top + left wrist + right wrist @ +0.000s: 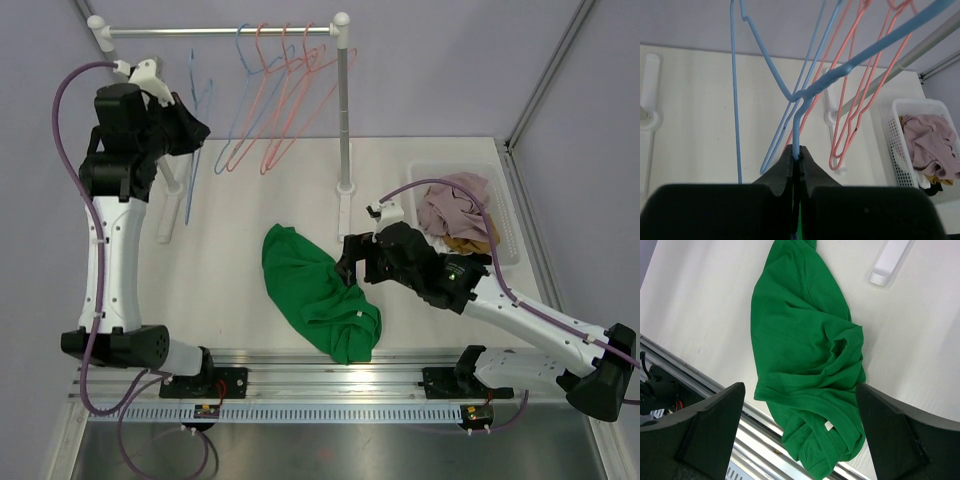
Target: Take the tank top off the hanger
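Note:
The green tank top (318, 293) lies crumpled on the table near the front edge, off any hanger; it fills the right wrist view (802, 365). My right gripper (350, 262) hovers over its right side, jaws wide open and empty (800, 440). My left gripper (192, 132) is raised at the rack's left end and shut on the wire of a bare blue hanger (193, 150); in the left wrist view the jaws (797, 157) pinch the blue hanger (805, 90) by the wire next to its twisted neck.
A clothes rail (225, 31) on white posts carries another blue hanger (240, 110) and pink hangers (290, 100). The right post (345, 110) stands mid-table. A white basket (505, 225) with pinkish clothes (455, 210) sits at the right.

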Action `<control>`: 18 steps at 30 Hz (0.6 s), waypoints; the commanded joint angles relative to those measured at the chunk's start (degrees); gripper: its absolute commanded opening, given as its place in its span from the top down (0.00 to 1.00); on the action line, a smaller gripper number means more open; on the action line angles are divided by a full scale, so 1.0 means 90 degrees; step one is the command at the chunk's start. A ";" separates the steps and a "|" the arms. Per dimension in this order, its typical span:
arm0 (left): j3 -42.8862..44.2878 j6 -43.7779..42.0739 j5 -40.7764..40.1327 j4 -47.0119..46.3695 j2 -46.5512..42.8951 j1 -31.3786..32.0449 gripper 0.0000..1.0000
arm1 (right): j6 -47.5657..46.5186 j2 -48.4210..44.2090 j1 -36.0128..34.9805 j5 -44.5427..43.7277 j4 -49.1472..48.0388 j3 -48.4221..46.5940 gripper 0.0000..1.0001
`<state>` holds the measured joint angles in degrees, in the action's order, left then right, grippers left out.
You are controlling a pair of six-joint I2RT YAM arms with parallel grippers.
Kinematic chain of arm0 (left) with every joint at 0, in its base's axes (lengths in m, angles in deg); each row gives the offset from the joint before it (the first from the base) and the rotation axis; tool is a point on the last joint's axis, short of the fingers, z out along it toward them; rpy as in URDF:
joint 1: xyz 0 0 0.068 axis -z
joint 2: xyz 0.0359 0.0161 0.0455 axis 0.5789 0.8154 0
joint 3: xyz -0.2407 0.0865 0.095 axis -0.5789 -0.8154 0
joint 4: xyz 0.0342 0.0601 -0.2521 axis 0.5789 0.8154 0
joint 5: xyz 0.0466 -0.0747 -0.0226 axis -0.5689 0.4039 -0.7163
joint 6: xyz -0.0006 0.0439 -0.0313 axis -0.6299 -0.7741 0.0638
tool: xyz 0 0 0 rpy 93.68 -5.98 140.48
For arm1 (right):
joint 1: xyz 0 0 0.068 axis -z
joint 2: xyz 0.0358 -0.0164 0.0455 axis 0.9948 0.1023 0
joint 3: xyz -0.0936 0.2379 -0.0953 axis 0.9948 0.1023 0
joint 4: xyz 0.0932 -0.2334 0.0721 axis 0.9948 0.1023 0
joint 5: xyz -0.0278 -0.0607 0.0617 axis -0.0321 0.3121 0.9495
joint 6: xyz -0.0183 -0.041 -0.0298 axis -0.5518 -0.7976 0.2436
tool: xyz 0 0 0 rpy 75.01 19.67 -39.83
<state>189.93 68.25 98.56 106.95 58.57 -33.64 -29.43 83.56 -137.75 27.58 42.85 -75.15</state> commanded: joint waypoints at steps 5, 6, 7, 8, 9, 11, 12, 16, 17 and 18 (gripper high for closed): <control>0.2530 0.0396 0.1718 0.0118 0.1587 -0.0427 1.00 | -0.0236 -0.0118 -0.0018 -0.0049 -0.0010 0.0078 0.00; 0.2669 0.0445 0.1892 0.0109 0.1743 -0.0476 1.00 | -0.0255 -0.0147 -0.0018 -0.0049 0.0000 0.0068 0.01; 0.2767 0.0523 0.1952 0.0022 0.1967 -0.0505 1.00 | -0.0275 -0.0167 -0.0018 -0.0059 0.0029 0.0068 0.01; 0.2904 0.0620 0.1953 0.0011 0.2085 -0.0573 1.00 | -0.0304 -0.0186 -0.0018 -0.0059 0.0078 0.0068 0.01; 0.3089 0.0641 0.1933 -0.0037 0.2174 -0.0593 1.00 | -0.0314 -0.0245 -0.0018 -0.0059 0.0069 0.0068 0.00; 0.3159 0.0776 0.1992 -0.0300 0.2368 -0.0671 1.00 | -0.0372 -0.0323 -0.0018 -0.0040 0.0030 0.0116 0.01; 0.3120 0.0816 0.2059 -0.0427 0.2409 -0.0701 1.00 | -0.0392 -0.0401 -0.0018 -0.0011 -0.0009 0.0155 0.00; 0.3285 0.0992 0.2245 -0.0975 0.2779 -0.0701 1.00 | -0.0441 -0.0538 -0.0018 0.0126 -0.0088 0.0253 0.00; 0.3402 0.1070 0.2323 -0.1043 0.2886 -0.0711 1.00 | -0.0441 -0.0538 -0.0018 0.0136 -0.0136 0.0292 0.01; 0.3577 0.1090 0.2333 -0.1005 0.3110 -0.0701 1.00 | -0.0441 -0.0538 -0.0018 0.0136 -0.0165 0.0302 0.00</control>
<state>216.44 75.66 115.11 103.91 84.32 -39.78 -32.23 79.78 -137.75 28.22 43.66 -72.97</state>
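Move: Pinched in the left gripper is the empty blue hanger. Ahead of this hand runs the rack's rail, roughly 20 cm farther out, about 10 cm higher and level with it sideways. A second blue hanger hangs there some 18 cm ahead and 8 cm right, the pink hangers about 18 cm ahead and 18 cm right. From the right hand that stretch of rail lies about 37 cm ahead, 32 cm left and 29 cm up. Bring the left gripper forward about 11 cm towards the rail, keeping the blue hanger pinched in shut fingers. Let it climb some 5 cm early on, then sink about 3 cm while still reaching out. Meanwhile roll its left side down some 10 degrees and swing it slightly clockwise. ##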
